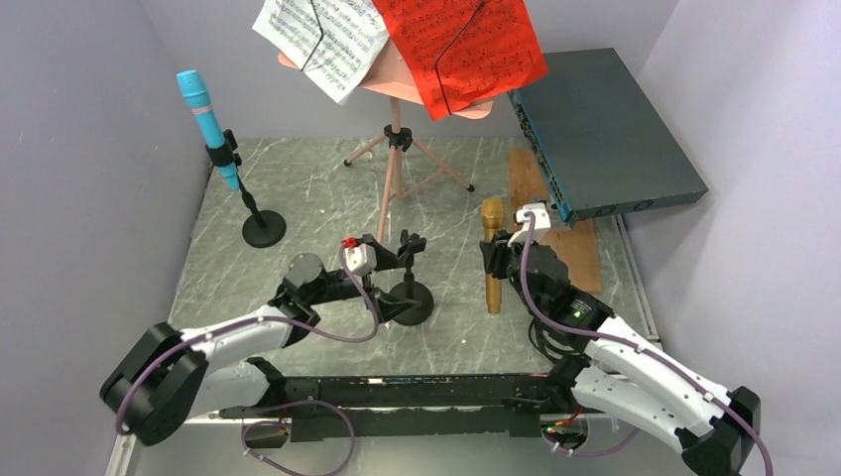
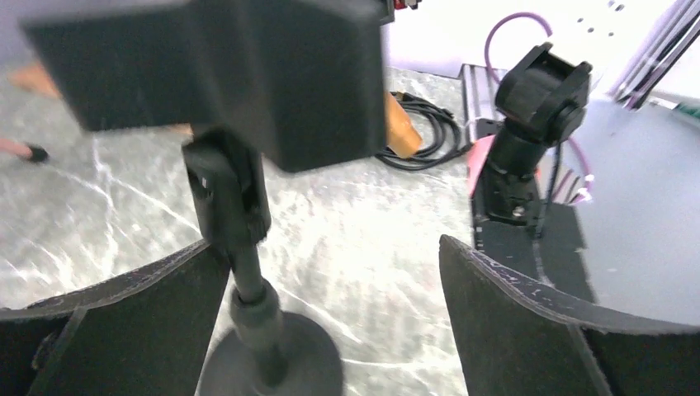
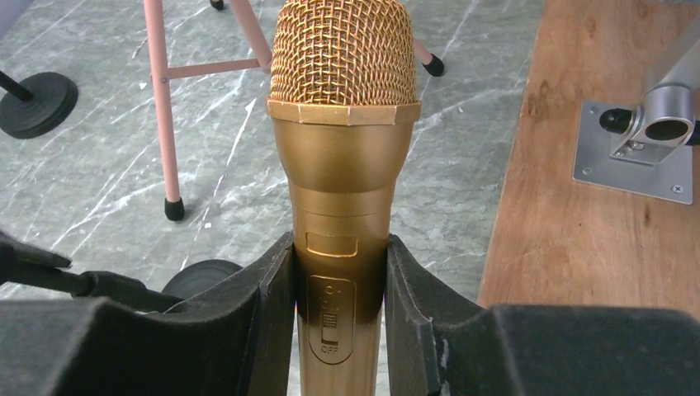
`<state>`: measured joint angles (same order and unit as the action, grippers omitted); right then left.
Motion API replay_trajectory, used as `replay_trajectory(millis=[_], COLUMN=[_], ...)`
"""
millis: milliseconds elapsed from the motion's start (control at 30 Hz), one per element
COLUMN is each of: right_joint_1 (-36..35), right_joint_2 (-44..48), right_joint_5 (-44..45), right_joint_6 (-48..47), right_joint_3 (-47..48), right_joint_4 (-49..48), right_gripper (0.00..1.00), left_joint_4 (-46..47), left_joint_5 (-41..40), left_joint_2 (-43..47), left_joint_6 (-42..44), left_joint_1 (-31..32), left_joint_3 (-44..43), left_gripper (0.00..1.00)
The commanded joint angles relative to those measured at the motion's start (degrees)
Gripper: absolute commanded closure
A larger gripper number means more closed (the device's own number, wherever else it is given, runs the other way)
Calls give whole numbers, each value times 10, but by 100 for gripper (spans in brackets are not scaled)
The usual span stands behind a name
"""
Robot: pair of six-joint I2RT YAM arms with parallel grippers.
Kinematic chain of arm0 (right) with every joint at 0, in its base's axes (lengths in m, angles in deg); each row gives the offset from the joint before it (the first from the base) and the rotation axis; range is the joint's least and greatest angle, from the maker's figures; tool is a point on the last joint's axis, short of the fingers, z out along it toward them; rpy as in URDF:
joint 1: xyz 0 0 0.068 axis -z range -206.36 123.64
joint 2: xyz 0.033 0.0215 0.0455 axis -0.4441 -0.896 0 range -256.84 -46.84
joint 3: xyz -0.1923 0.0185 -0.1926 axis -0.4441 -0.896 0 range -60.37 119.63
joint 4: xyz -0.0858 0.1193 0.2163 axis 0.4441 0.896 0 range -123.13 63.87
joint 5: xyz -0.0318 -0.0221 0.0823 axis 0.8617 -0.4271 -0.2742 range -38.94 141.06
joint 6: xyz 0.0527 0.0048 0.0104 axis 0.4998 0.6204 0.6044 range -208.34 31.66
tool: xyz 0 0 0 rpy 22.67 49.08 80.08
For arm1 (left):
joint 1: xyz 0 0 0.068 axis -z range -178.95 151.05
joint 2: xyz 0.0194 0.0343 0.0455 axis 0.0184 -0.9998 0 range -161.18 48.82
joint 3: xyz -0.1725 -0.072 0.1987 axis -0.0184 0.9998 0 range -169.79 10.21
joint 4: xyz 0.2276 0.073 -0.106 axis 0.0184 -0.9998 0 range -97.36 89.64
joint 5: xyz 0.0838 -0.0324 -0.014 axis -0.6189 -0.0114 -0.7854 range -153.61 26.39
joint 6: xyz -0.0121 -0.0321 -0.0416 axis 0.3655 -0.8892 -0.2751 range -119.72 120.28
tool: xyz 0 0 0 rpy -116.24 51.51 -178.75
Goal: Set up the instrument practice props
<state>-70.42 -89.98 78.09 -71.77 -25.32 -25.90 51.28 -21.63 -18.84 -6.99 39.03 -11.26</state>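
The pink music desk [image 1: 397, 79] stands on tripod legs [image 1: 394, 169] at the back, carrying a white page [image 1: 322, 35] and a red page [image 1: 461, 45]. A blue microphone [image 1: 206, 119] sits clipped on a black round-based pole [image 1: 263, 228] at the left. A second black pole [image 1: 408, 273] stands at the centre with an empty clip on top. My left gripper [image 2: 330, 247] is open around this pole [image 2: 248, 280], which stands close to the left finger [image 2: 124, 322]. My right gripper [image 3: 338, 256] is shut on the gold microphone [image 3: 342, 124], held upright right of centre [image 1: 491, 253].
A large flat dark-teal box [image 1: 605, 129] lies at the back right, partly over a wooden board [image 1: 580, 248]. A metal bracket [image 3: 636, 153] sits on the board. Black cable [image 2: 425, 140] coils on the marble floor near the arm bases. Grey walls close in both sides.
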Motion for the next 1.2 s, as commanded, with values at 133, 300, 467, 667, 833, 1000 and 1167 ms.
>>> replay_trajectory(millis=[133,300,467,667,833,1000,1167], right_joint_1=[2,3,2,2,1,-15,-74], right_joint_2=[20,47,55,6,-100,-182,-228], right_joint_5=[-7,-51,-174,-511,-658,-713,-720], right_joint_6=[-21,-32,-57,-69,26,137,144], right_joint_3=[26,56,98,190,293,324,333], right_joint_4=[-25,-36,-62,-108,-150,-242,-269], right_gripper=[100,100,100,100,100,100,100], left_joint_4=[-303,-620,-809,-698,-660,-507,-445], left_joint_5=[-87,-196,-454,-433,-223,-86,-106], left_joint_2=[229,403,505,430,244,176,176], left_joint_6=[-205,-191,-205,-216,-238,-280,-305], left_joint_1=[3,3,2,3,3,3,3], left_joint_3=[8,-94,-237,-350,-474,-447,-398], left_gripper=[0,1,1,0,0,0,1])
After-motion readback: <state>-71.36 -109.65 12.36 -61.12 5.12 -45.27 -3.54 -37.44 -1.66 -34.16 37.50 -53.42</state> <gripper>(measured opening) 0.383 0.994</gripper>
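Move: The gold microphone, upright in the right gripper, is about 6 cm ahead of the open left gripper, 20 cm to its right and 2 cm below. The freed black stand is some 2 cm ahead of the left gripper, 4 cm right and 9 cm below its middle. The music stand's near foot is roughly 12 cm ahead, 3 cm left, 20 cm below. From the right gripper, the left one waits about 20 cm left, 7 cm back, 2 cm lower. Back the open left gripper off the black stand, raise it about 24 cm while swinging out left, then return it rightward towards the gold microphone, jaws wide. Meanwhile keep the right grip and carry the microphone up, left and back, turning the hand some 65 degrees counter-clockwise, to present it to the left jaws. ##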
